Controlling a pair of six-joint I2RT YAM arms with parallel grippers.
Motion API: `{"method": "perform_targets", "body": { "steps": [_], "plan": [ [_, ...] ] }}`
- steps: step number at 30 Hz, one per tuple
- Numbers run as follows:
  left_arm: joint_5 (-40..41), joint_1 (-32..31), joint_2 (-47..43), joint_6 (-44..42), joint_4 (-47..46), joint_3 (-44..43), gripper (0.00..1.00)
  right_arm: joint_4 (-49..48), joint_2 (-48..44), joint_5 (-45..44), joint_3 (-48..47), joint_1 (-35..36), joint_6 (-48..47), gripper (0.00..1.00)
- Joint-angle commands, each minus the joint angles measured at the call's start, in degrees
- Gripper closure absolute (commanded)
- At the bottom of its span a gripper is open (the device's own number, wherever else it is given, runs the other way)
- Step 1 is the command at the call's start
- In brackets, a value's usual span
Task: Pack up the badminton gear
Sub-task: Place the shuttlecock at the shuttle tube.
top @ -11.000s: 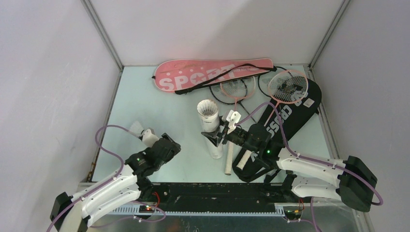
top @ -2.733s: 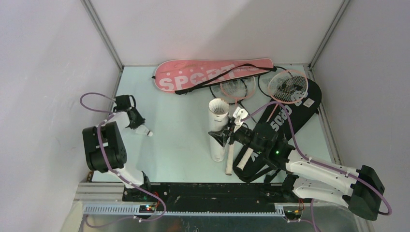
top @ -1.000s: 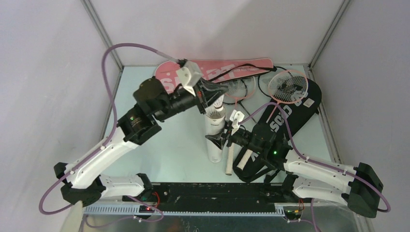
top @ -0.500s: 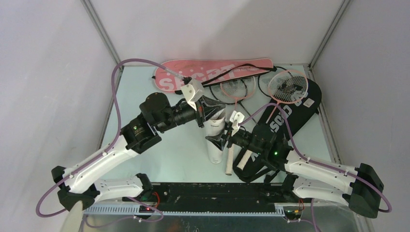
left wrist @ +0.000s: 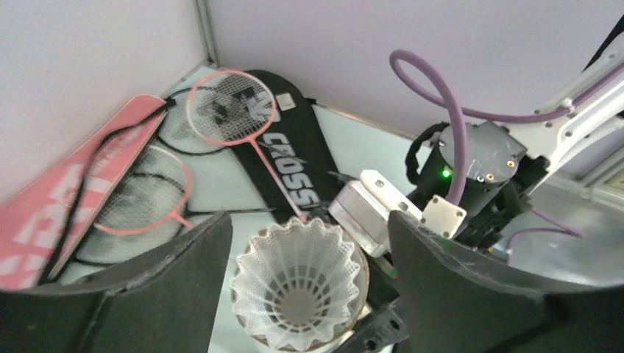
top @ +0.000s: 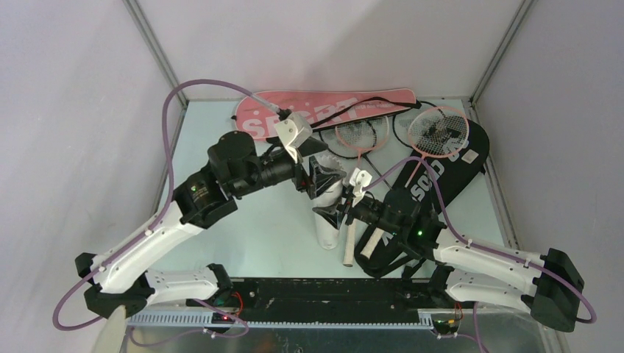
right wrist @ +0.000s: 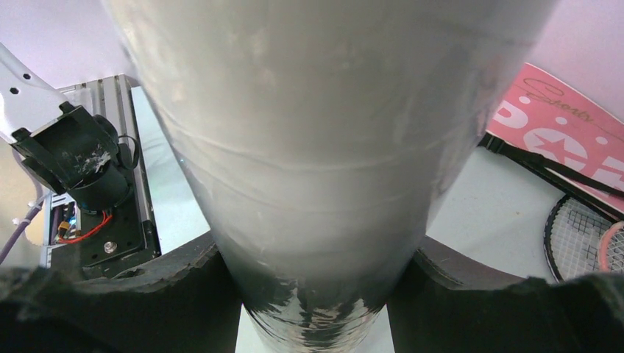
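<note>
The long translucent white tube [top: 328, 213] stands tilted mid-table. My right gripper [top: 337, 214] is shut on its lower part; the tube wall [right wrist: 324, 147] fills the right wrist view between the jaws [right wrist: 313, 294]. A white shuttlecock [left wrist: 298, 290] sits in the tube's mouth, skirt up. My left gripper [top: 321, 179] hovers at the tube's top, open, with its jaws on either side of the shuttlecock [left wrist: 309, 246] and not touching it. Two pink rackets [top: 439, 131] [top: 360, 134] lie at the back with black racket frames [top: 406, 121] beside them.
The pink "SPORT" bag [top: 324, 114] lies along the back wall. The black "CROSSWAY" bag [top: 441, 176] lies at the right, under the racket heads. White racket handles [top: 346, 239] lie beside the tube's base. Enclosure walls stand close on three sides.
My left gripper brought a shuttlecock from the left side to the tube's mouth, let it go there and now stands open over it. The right gripper kept holding the tube.
</note>
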State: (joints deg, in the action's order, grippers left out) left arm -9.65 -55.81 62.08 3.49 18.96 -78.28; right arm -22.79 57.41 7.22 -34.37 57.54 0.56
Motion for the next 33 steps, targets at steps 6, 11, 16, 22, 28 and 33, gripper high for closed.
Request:
{"method": "perform_targets", "body": {
  "steps": [6, 11, 16, 22, 28, 33],
  "plan": [
    [6.90, -0.33, 0.13, -1.97, 4.15, -9.35, 0.00, 2.29, 0.03, -0.19, -2.92, 0.73, 0.26, 0.41],
    [25.00, -0.26, -1.11, 0.78, 6.07, -9.15, 0.00, 2.97, 0.19, -0.15, -3.21, 1.02, -0.13, 0.41],
    [34.88, -0.26, -5.67, 7.42, 8.89, -0.13, 0.00, 3.30, 0.12, -0.09, -3.33, 1.49, -0.38, 0.41],
    [38.27, -0.26, -24.00, 10.48, -7.19, 27.23, 0.00, 2.16, -0.95, -3.24, -3.34, 1.52, 3.51, 0.41],
    [33.65, -0.26, -34.26, 11.54, -12.34, 43.44, 0.00, 0.34, -1.34, -6.69, -3.29, 1.56, 7.15, 0.40],
    [14.44, -0.26, -32.04, 5.92, -22.46, 53.17, 0.00, -3.03, -1.22, -9.14, -3.38, 1.45, 9.49, 0.39]
  ]
}}
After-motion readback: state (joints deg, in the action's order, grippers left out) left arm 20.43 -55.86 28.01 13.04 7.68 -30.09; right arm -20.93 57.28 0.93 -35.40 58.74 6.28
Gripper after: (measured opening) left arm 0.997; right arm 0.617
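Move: The left hand's parted fingers straddle the mouth of the upright shuttle tube; the shuttlecock just placed there lies about 1 cm ahead, 2 cm to the right and 4 cm below. The tube's middle is some 20 cm below, 1 cm ahead and 2 cm to the right, and the near pink racket's handle about 2 cm ahead, 10 cm right and 40 cm down. The right hand already grips the tube, whose middle lies roughly 2 cm below it. Left hand opens fully, rises 4 cm off the mouth, swings left, sinks about 20 cm beside the tube. ##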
